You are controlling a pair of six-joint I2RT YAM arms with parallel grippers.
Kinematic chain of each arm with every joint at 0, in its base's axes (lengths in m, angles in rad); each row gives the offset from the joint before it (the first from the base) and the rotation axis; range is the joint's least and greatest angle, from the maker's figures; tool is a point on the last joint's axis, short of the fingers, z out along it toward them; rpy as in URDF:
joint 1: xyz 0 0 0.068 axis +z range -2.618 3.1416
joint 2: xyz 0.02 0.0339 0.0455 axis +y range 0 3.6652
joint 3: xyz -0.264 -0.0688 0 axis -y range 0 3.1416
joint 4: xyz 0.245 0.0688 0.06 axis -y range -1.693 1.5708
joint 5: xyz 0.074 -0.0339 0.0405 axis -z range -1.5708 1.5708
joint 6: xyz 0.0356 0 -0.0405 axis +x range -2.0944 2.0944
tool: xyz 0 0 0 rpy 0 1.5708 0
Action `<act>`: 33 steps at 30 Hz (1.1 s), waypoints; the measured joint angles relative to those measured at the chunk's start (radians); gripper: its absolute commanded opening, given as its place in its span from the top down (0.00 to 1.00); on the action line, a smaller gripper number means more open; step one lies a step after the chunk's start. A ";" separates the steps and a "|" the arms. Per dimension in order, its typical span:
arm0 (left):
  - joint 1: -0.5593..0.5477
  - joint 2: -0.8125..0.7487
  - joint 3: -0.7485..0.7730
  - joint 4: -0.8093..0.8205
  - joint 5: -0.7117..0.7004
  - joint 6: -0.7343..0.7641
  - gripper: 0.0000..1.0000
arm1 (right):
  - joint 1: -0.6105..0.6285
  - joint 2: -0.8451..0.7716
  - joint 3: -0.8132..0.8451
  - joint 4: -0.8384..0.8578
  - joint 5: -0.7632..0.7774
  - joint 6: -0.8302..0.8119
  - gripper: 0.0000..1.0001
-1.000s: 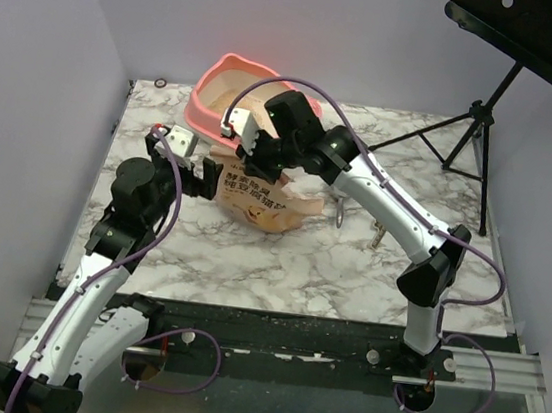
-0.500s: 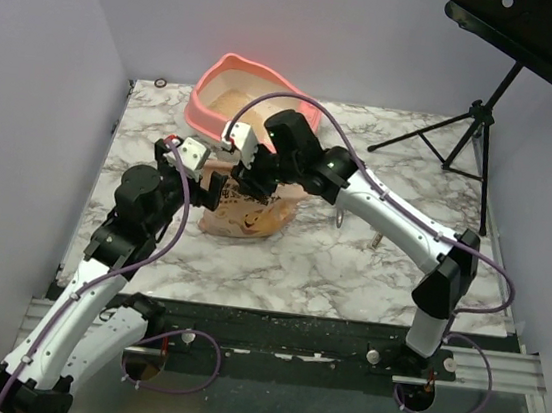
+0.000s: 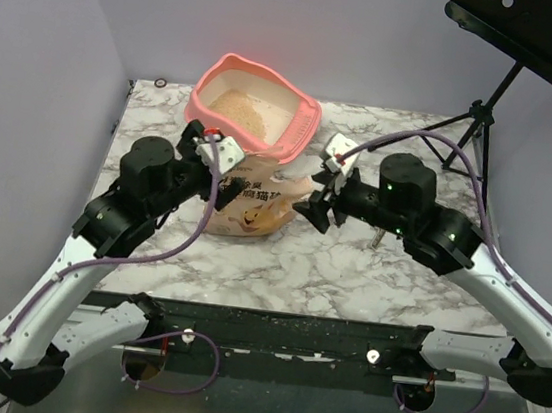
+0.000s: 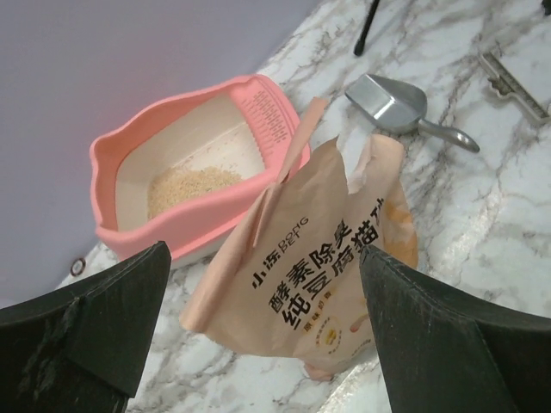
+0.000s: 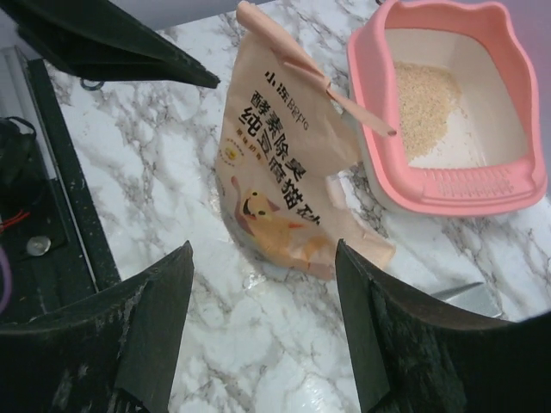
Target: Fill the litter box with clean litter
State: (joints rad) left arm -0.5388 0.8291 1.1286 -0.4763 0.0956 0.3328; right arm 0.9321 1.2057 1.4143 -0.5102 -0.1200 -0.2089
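Note:
The salmon-pink litter box (image 3: 301, 129) stands at the back of the marble table, also seen in the left wrist view (image 4: 146, 237) and the right wrist view (image 5: 448, 185). A patch of beige clean litter (image 3: 249, 111) (image 4: 194, 183) (image 5: 422, 107) covers part of its floor. A tan paper litter bag (image 3: 251, 204) (image 4: 318, 258) (image 5: 275, 172) with a torn-open top rests on the table just in front of the box. My left gripper (image 3: 217, 154) (image 4: 265, 258) hangs open left of the bag, not touching it. My right gripper (image 3: 314, 209) (image 5: 263, 249) is open to the right of the bag, holding nothing.
A metal scoop (image 4: 392, 101) (image 5: 465, 295) lies on the table right of the bag, near the box's corner. A black music stand on a tripod (image 3: 467, 124) occupies the back right. Grey walls close off the left and the back.
My right gripper opened, let go of the bag and drew back to the right. The bag settled on the table before the box. My left gripper rose and shifted slightly right, still open.

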 measured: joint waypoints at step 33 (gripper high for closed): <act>0.096 0.444 0.218 -0.251 0.101 0.335 0.04 | 0.001 -0.282 -0.491 0.162 -0.098 0.254 0.25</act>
State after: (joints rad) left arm -0.4427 1.2736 1.3468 -0.7273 0.1970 0.6682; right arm 0.9329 0.9241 0.9230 -0.3481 -0.2184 0.0452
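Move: The litter bag's middle lies about 7 cm ahead of the open left hand, 8 cm to its right and some 20 cm below. The litter box is about 27 cm ahead and 2 cm to the right of that hand, 28 cm down; the scoop is roughly 13 cm ahead and 28 cm right, 33 cm down. From the right hand, the bag's middle is some 10 cm ahead, 13 cm left and 20 cm below. The left hand sinks about 9 cm and reaches some 7 cm forward, edging a little right first and then back left, down towards the bag's upper edge on the litter-box side, its fingers wide open while its left side rolls up some 25 degrees and the fingertips dip. The right hand, already clear of the bag and still open, draws away from the bag, down, back and a little right over the bare front of the table, then almost stops there. ##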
